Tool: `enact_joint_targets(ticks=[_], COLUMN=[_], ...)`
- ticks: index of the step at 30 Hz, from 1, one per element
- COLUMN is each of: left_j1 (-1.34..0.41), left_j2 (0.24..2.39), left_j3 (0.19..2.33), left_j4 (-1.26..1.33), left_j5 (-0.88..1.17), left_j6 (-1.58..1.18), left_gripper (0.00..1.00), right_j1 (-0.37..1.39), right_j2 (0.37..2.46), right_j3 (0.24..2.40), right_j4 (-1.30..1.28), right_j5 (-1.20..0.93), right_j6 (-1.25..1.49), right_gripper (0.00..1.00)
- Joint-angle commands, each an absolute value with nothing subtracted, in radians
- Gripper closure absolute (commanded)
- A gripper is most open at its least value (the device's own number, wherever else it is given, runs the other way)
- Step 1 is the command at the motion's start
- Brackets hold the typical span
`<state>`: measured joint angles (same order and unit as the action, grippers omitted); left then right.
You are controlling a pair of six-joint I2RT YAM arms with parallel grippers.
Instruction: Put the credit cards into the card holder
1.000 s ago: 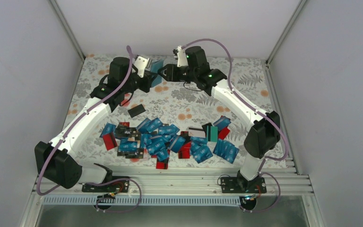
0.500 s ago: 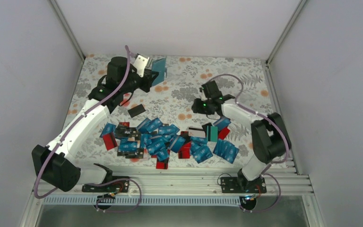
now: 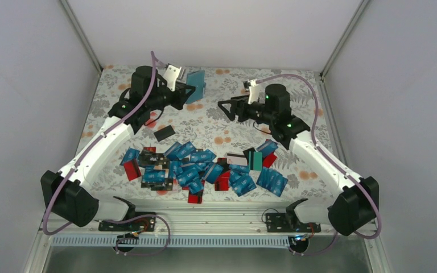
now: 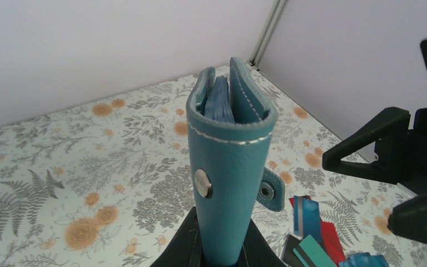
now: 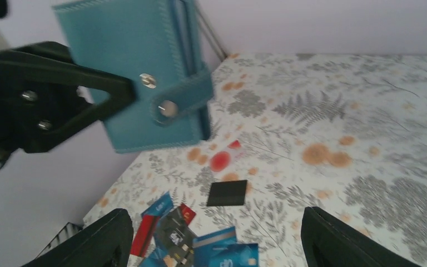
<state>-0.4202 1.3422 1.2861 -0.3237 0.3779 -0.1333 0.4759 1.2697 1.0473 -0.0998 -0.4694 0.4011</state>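
The teal-blue card holder [image 3: 197, 83] is held up in the air at the back left, standing on end, with my left gripper [image 3: 188, 91] shut on its lower end. In the left wrist view the card holder [image 4: 231, 161] gapes at the top with blue cards [image 4: 219, 100] tucked inside, and its snap tab hangs loose. My right gripper [image 3: 226, 110] hovers just right of it, open and empty. From the right wrist the card holder [image 5: 139, 72] shows at upper left, ahead of the right gripper [image 5: 217, 239]. The credit cards [image 3: 205, 168] lie heaped across the near middle of the table.
A lone black card [image 3: 164, 133] lies apart from the heap, also seen as the black card [image 5: 227, 193] from the right wrist. A teal-green card [image 3: 255, 159] sits at the heap's right. White walls close the floral table [image 3: 296, 85] on three sides.
The right gripper left the card holder, dipped toward the table, then rose again to the holder's right with its jaws spread wider. The left arm and holder barely moved.
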Motion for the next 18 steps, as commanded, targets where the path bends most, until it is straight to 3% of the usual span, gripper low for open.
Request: enact_joint_targets(ticks=[1, 7, 18], left_j1=[-0.432, -0.441, -0.448], left_j2=[1.359, 1.362, 1.377], left_j3=[1.314, 1.287, 1.283], left_j4=[-0.31, -0.284, -0.278], left_j5=[0.412, 0.404, 0.399], left_j6=[-0.175, -0.216, -0.215], left_gripper=[0.97, 0.98, 0.98], right_j1=[0.538, 0.605, 0.632], right_j2=[1.314, 1.402, 1.503], right_j3=[1.156, 1.274, 1.354], right_j4=[-0.102, -0.209, -0.218], right_j5=[-0.49, -0.292, -0.199], right_j6=[0.351, 0.335, 0.358], right_gripper=[0.22, 0.24, 0.51])
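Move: The card holder, upright in the left fingers, has its middle about 10 cm to the right hand's left, some 5 cm farther out and 5 cm higher; its strap faces that hand. From the left hand, the holder's middle is roughly 2 cm ahead, 2 cm right and 2 cm up. Far below the right hand, some 29 cm down, the black card lies 25 cm left and 4 cm ahead, the white card 6 cm right and 8 cm back. The right hand closes in on the strap side of the card holder, first left about 5 cm and rising some 3 cm, then forward about 3 cm while sinking back to its starting height, as its wide-open fingers narrow by roughly a third around the strap's end; contact can't be made out. The left hand keeps its pinch on the holder and eases about 1 cm right and down towards the right hand. ##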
